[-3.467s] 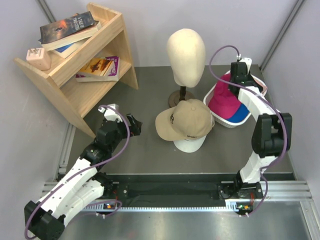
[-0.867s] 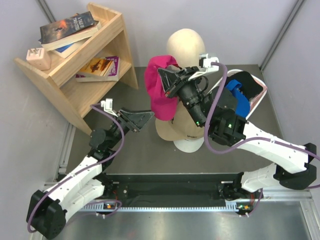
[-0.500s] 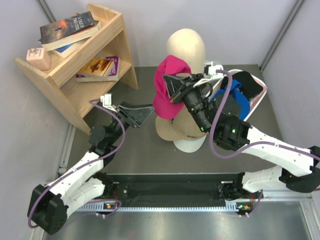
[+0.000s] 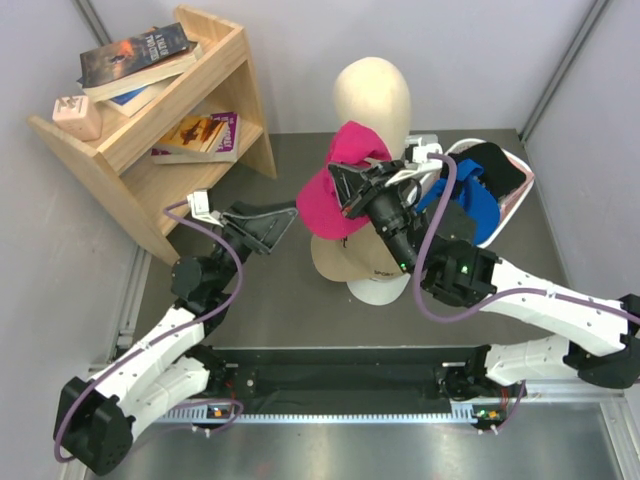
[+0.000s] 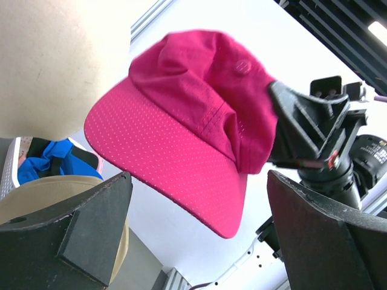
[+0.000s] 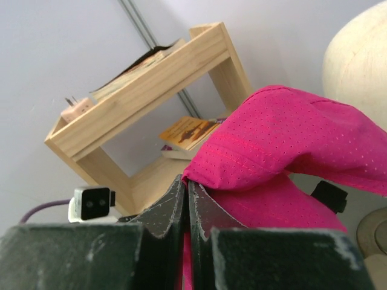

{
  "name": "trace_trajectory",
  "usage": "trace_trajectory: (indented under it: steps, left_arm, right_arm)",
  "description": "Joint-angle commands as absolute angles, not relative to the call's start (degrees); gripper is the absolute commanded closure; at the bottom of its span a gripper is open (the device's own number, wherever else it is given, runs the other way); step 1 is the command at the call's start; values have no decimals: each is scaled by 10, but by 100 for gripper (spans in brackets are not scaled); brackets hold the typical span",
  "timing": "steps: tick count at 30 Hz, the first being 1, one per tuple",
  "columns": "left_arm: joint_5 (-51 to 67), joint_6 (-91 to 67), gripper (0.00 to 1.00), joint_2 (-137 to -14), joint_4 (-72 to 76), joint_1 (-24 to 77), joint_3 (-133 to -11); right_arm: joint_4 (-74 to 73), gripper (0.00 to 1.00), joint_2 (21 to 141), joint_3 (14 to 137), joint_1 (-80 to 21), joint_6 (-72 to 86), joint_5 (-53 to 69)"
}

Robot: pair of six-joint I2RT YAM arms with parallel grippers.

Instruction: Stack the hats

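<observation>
My right gripper (image 4: 337,186) (image 6: 185,181) is shut on a fold of the magenta cap (image 4: 335,190) (image 6: 290,139) and holds it in the air above the tan cap (image 4: 362,262). That tan cap sits on a white cap (image 4: 380,291) on the table. My left gripper (image 4: 284,222) (image 5: 198,181) is open just left of the magenta cap (image 5: 193,115), its fingertips still short of the brim. A blue hat (image 4: 478,208) and a black hat (image 4: 497,163) lie in the white basket (image 4: 521,192).
The cream mannequin head (image 4: 372,95) stands right behind the lifted cap. A wooden shelf (image 4: 165,130) with books fills the back left. The right arm stretches high across the front right of the table.
The right gripper has carried the magenta cap to the left and turned it brim-down over the tan cap. The left gripper has followed, rising toward the brim.
</observation>
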State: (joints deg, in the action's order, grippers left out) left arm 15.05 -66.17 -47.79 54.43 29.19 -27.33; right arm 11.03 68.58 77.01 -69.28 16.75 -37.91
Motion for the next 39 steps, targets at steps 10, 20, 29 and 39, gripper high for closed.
trace_trajectory:
  steps: [10, 20, 29, 39]
  left_arm:
    - [178, -729, 9, -514, 624, 291, -301]
    - [202, -773, 14, -540, 660, 291, -315]
    - [210, -793, 32, -545, 646, 291, -313]
    - [179, -779, 69, -524, 628, 291, -284]
  right_arm:
    - [191, 100, 649, 689, -702, 191, -326]
    - [227, 100, 659, 669, -701, 195, -280]
    - [262, 100, 659, 643, -702, 192, -244]
    - [265, 100, 642, 607, -701, 200, -253]
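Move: The pink hat, already pinched in the shut right fingers, has its middle about 4 cm ahead of that hand, 1 cm to its right and level with it. From the open left hand, its middle lies roughly 4 cm ahead, 7 cm right and 7 cm up, the brim reaching nearer. The tan hat on the stack is about 5 cm ahead of the left hand, 13 cm right and 22 cm down; the white head is some 16 cm ahead, 12 cm right and 2 cm below. Down, left and a little back, the right hand brings the pink hat about 6 cm towards the left gripper, keeping its grip and turning some 10 degrees counter-clockwise. The left hand edges about 1.5 cm right to meet the brim, turning some 10 degrees clockwise, and then, holding in place, closes its fingers around it from wide open to about a third. ##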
